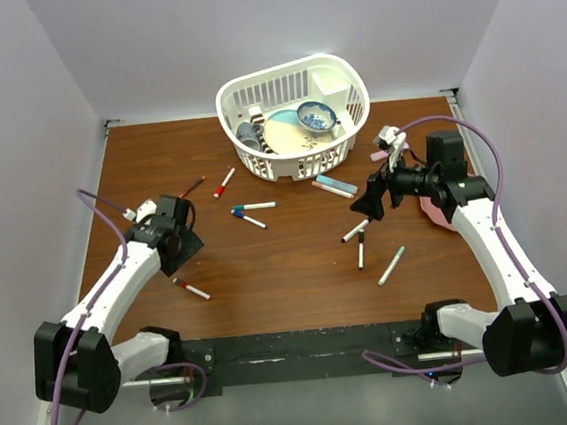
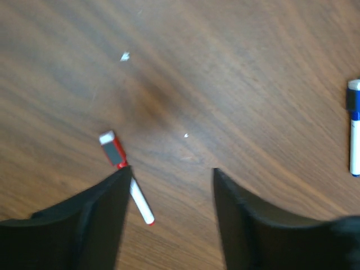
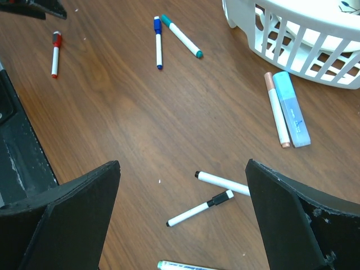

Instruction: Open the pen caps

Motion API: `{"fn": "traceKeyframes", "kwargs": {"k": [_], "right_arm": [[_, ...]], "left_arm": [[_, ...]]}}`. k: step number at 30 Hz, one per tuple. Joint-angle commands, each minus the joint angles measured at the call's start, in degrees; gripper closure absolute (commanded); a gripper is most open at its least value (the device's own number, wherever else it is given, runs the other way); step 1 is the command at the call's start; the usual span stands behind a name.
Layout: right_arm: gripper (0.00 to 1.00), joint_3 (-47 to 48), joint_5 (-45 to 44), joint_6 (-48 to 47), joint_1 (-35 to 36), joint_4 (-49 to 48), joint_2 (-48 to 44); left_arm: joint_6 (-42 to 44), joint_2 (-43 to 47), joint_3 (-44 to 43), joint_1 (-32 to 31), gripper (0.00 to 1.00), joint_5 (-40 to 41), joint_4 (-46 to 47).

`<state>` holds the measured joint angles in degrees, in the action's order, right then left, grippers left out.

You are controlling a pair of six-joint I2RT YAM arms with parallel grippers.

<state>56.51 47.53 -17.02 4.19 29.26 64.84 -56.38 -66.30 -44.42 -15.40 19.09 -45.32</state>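
Observation:
A red-capped marker lies on the wood, its red cap just past my left fingertip, which overlaps the barrel. My left gripper hovers low over it, open, with part of the barrel between the jaws. From above, that gripper hangs just beyond the same marker. My right gripper is wide open above two black-capped markers; one black cap shows clearly. In the top view the right gripper sits centre-right.
A white basket holding dishes stands at the back. Blue, teal and red markers lie mid-table. A green marker lies near the front. A pink marker and light blue highlighter lie by the basket.

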Motion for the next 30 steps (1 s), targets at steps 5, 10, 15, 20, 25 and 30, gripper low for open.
{"fn": "traceKeyframes", "kwargs": {"k": [5, 10, 15, 20, 25, 30], "right_arm": [[0.01, 1.3, 0.4, -0.7, 0.2, 0.0, -1.1], [0.01, 1.1, 0.4, -0.4, 0.2, -0.1, -0.5], [0.01, 1.1, 0.2, -0.4, 0.2, -0.1, -0.2], [0.01, 1.2, 0.1, -0.4, 0.2, 0.0, 0.2], [0.01, 1.1, 0.3, -0.2, 0.2, 0.0, 0.8], [0.01, 1.1, 0.3, 0.1, 0.2, -0.1, 1.6]], "left_arm": [[-10.1, 3.7, 5.2, -0.1, 0.48, 3.5, -5.6], [-12.2, 2.1, 7.9, -0.2, 0.48, 4.3, -6.2], [-13.2, 1.4, 10.0, 0.2, 0.47, 4.3, -2.5], [-12.8, -0.8, 11.6, 2.2, 0.49, 2.5, 2.3], [-12.3, -1.7, 12.5, 4.0, 0.54, 3.1, 5.1], [-12.0, -3.4, 13.0, 6.0, 0.64, 4.0, 6.9]]}}
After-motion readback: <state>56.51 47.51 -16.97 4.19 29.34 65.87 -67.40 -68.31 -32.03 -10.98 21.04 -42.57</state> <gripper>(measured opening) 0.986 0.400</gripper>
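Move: The near red pen's cap lies about 5 cm back, 3 cm left and 8 cm below the left hand. The blue pen is some 8 cm ahead and 14 cm right of that hand; the brownish-red pen is about 16 cm ahead and 1 cm right. From the right hand, the near red pen's cap is roughly 47 cm left, 10 cm back and 22 cm below. The left hand sinks about 7 cm, backing and shifting left, turns counter-clockwise, and narrows its fingers around the cap. ##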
